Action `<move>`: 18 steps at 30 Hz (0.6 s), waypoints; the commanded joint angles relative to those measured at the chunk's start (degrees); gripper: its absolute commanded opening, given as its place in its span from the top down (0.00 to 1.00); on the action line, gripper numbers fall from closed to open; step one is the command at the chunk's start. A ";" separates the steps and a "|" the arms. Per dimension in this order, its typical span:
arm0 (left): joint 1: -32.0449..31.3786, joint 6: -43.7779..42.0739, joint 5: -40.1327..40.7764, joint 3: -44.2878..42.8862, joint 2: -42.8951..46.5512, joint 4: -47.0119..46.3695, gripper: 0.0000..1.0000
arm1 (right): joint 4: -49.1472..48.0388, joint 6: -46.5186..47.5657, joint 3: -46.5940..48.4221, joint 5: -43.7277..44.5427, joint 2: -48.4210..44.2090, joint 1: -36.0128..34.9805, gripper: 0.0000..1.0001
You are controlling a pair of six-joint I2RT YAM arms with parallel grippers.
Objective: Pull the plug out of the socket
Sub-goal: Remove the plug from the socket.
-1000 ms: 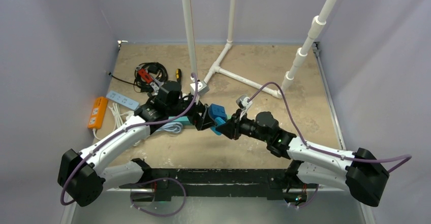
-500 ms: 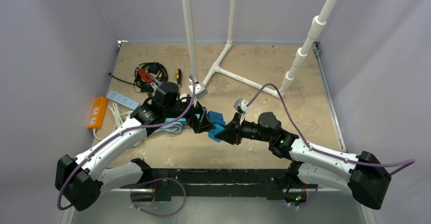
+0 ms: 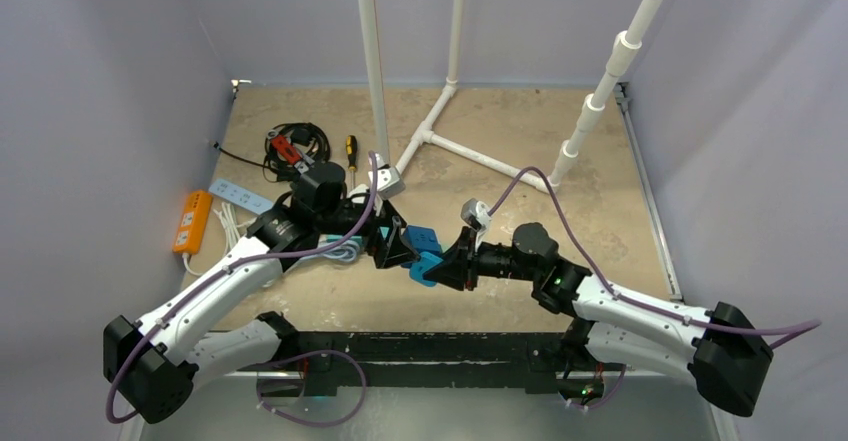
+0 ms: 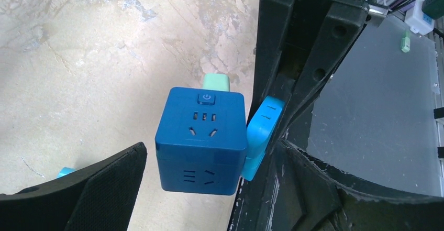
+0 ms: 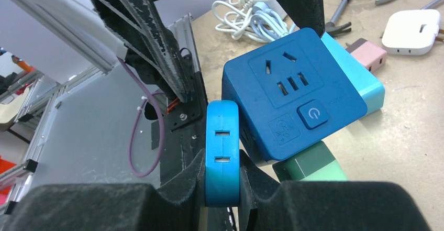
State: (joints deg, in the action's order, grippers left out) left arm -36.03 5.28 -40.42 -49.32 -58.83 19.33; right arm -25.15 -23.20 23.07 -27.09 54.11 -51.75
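A dark blue cube socket (image 4: 201,136) (image 3: 427,237) hangs above the table, and a flat light blue plug (image 5: 222,147) (image 4: 260,136) lies against one of its sides. My right gripper (image 5: 222,189) (image 3: 447,261) is shut on that plug, one pad on each flat face. A green block (image 5: 309,165) (image 4: 216,80) and a cyan block lie beyond the cube. My left gripper (image 4: 209,189) (image 3: 395,246) is open, its jaws wide on either side of the cube, with a clear gap at the left finger (image 4: 99,189).
A coiled white cable (image 5: 251,16), a pink adapter (image 5: 369,53) and a white adapter (image 5: 413,29) lie just beyond the cube. An orange power strip (image 3: 190,221), a white power strip (image 3: 240,196) and tools (image 3: 295,146) are at the left. A white pipe frame (image 3: 470,151) stands behind.
The cube and both grippers have shifted toward the arm bases. The left jaws have widened a little. The right gripper still clamps the light blue plug.
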 commanded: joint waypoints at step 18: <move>0.11 -0.60 -3.56 -1.62 0.21 -0.90 0.44 | -7.91 1.40 0.04 -3.79 -2.27 -0.11 1.00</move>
State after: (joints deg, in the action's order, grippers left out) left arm -36.03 4.91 -41.85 -49.41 -58.52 20.32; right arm -27.42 -22.96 22.74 -29.87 52.71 -51.72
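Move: The blue socket cube hangs from the light-blue plug held by the right hand. It lies about 3 cm to the right of the left gripper's hand point, nearly level with it front to back and a touch below. That plug is some 4 cm right and 3 cm back from the left hand; the teal box lies on the table roughly 8 cm left and 17 cm below. From the right hand, the socket is about 4 cm left and 3 cm ahead. Close the wide-open left gripper by roughly a quarter of its range, bringing its fingertips in on the front and back sides of the blue socket, while that hand stays almost in place. With the right hand keep the pinch on the light-blue plug and lift it about 1.5 cm, drawing back nearly 1 cm, then hold there. ##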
